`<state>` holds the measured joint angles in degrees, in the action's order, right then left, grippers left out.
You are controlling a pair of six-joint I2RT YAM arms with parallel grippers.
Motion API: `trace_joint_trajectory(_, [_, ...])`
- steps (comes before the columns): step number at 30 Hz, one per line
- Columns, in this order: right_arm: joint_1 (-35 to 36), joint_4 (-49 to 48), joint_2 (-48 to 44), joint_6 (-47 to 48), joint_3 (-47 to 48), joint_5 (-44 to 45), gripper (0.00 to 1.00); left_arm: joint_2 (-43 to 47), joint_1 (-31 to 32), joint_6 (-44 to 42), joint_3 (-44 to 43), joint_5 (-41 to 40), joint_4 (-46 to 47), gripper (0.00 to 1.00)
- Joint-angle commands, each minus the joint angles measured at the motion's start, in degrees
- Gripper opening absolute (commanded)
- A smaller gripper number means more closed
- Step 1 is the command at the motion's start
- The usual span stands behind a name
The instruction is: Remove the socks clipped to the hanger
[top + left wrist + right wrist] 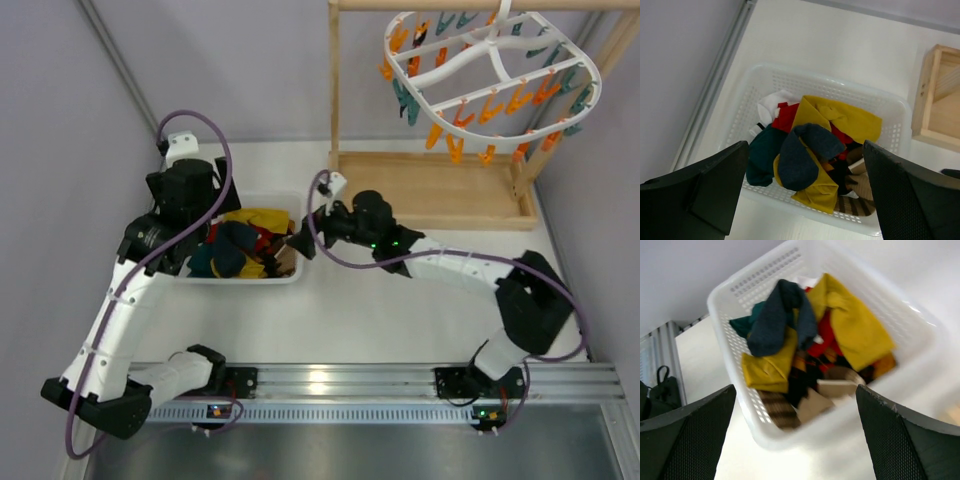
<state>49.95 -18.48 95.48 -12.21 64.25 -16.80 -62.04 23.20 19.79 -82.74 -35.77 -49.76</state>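
Note:
The white oval hanger (497, 33) hangs at the top right, its orange and teal clips showing no socks on them. The socks lie in the heap inside a white basket (250, 279): a plain navy sock (802, 160) (772, 325) drapes over a mustard yellow one (822, 192) (767, 367). Lower down is a dark patterned one (812, 367). My left gripper (805, 195) (203, 196) hovers open over the basket's left part. My right gripper (795, 435) (298, 243) is open at the basket's right rim, with nothing between its fingers.
The wooden rack (430, 190) that carries the hanger stands at the back right, with its post (334, 80) just behind the right gripper. Red, white, teal and brown striped clothes (857, 202) also fill the basket. A grey wall runs along the left.

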Motion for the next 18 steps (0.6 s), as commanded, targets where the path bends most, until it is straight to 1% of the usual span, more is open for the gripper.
trace_joint_trajectory(1, [-4.3,-7.3,-11.5,-1.0,-9.8,5.3,0.99,2.8,-0.3,-0.9,2.5,6.8,3.3,0.98])
trace_joint_trajectory(2, [-5.3,-8.6,-12.9,-1.6,-11.9,6.9,0.99,3.7,-0.3,-1.2,3.2,7.7,4.4,0.98])
trace_joint_trajectory(3, [-8.0,-9.5,-14.8,-4.3,-15.8,7.2,0.99,4.0,-0.3,-1.2,3.8,8.9,4.8,0.98])
trace_joint_trajectory(5, [-11.3,-12.7,-15.9,-9.9,-19.5,6.9,0.99,4.6,-0.3,-1.0,5.6,12.4,5.6,0.98])
trace_joint_trajectory(6, [-14.6,-15.9,-16.6,-11.7,-22.7,6.7,0.99,4.6,-0.3,-0.6,5.9,14.0,6.3,0.98])
trace_joint_trajectory(7, [-16.0,-17.5,-16.7,-13.1,-24.2,6.8,1.0,4.6,-0.3,0.1,6.5,17.7,6.6,0.98])
trace_joint_trajectory(9, [-19.2,-20.9,-17.2,-16.3,-27.6,7.2,0.99,4.4,-0.3,0.9,7.2,21.3,8.0,0.98])
trace_joint_trajectory(10, [-20.0,-21.8,-17.5,-17.2,-28.6,8.6,0.99,4.4,-0.3,2.1,8.5,23.5,8.7,0.98])
trace_joint_trajectory(11, [-20.5,-22.6,-18.0,-17.8,-29.7,9.0,1.0,4.5,-0.3,2.6,9.1,27.4,9.7,0.98])
trace_joint_trajectory(13, [-22.1,-24.1,-20.2,-18.8,-32.5,9.9,1.0,4.1,-0.2,4.4,11.2,31.1,12.3,0.98])
trace_joint_trajectory(15, [-23.8,-23.5,-23.6,-18.6,-34.0,9.5,0.99,3.7,-0.2,5.3,12.4,35.5,14.2,0.98])
trace_joint_trajectory(17, [-24.8,-18.5,-26.6,-16.9,-33.8,10.5,1.0,3.0,0.1,6.6,14.1,39.2,17.1,0.98])
trace_joint_trajectory(18, [-25.4,-16.2,-29.6,-14.8,-32.9,11.1,0.99,2.7,0.3,7.0,14.6,41.0,18.0,0.98])
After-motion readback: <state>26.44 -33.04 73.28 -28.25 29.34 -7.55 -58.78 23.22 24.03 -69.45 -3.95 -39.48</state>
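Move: The last dark sock seems to hang on the hanger's far left part, roughly 29 cm ahead of the right hand, 24 cm to its right and 14 cm above it. From the left hand, the same sock is about 29 cm ahead, 52 cm to the right and about level. The basket's middle is 14 cm ahead of the right hand, 23 cm left and 16 cm below. The wooden tray is some 33 cm ahead of that hand, 28 cm right and 20 cm below. The right hand, already empty and wide open, sweeps about 21 cm to the right away from the basket, going some 5 cm forward and first rising slightly, then sinking to end about 5 cm lower in front of the tray, while its wrist swings about 35 degrees clockwise. Meanwhile the open left hand slides about 10 cm right over the basket towards the hanger side and sinks some 5 cm, turning clockwise with its left side dipping; neither hand shows any contact. ##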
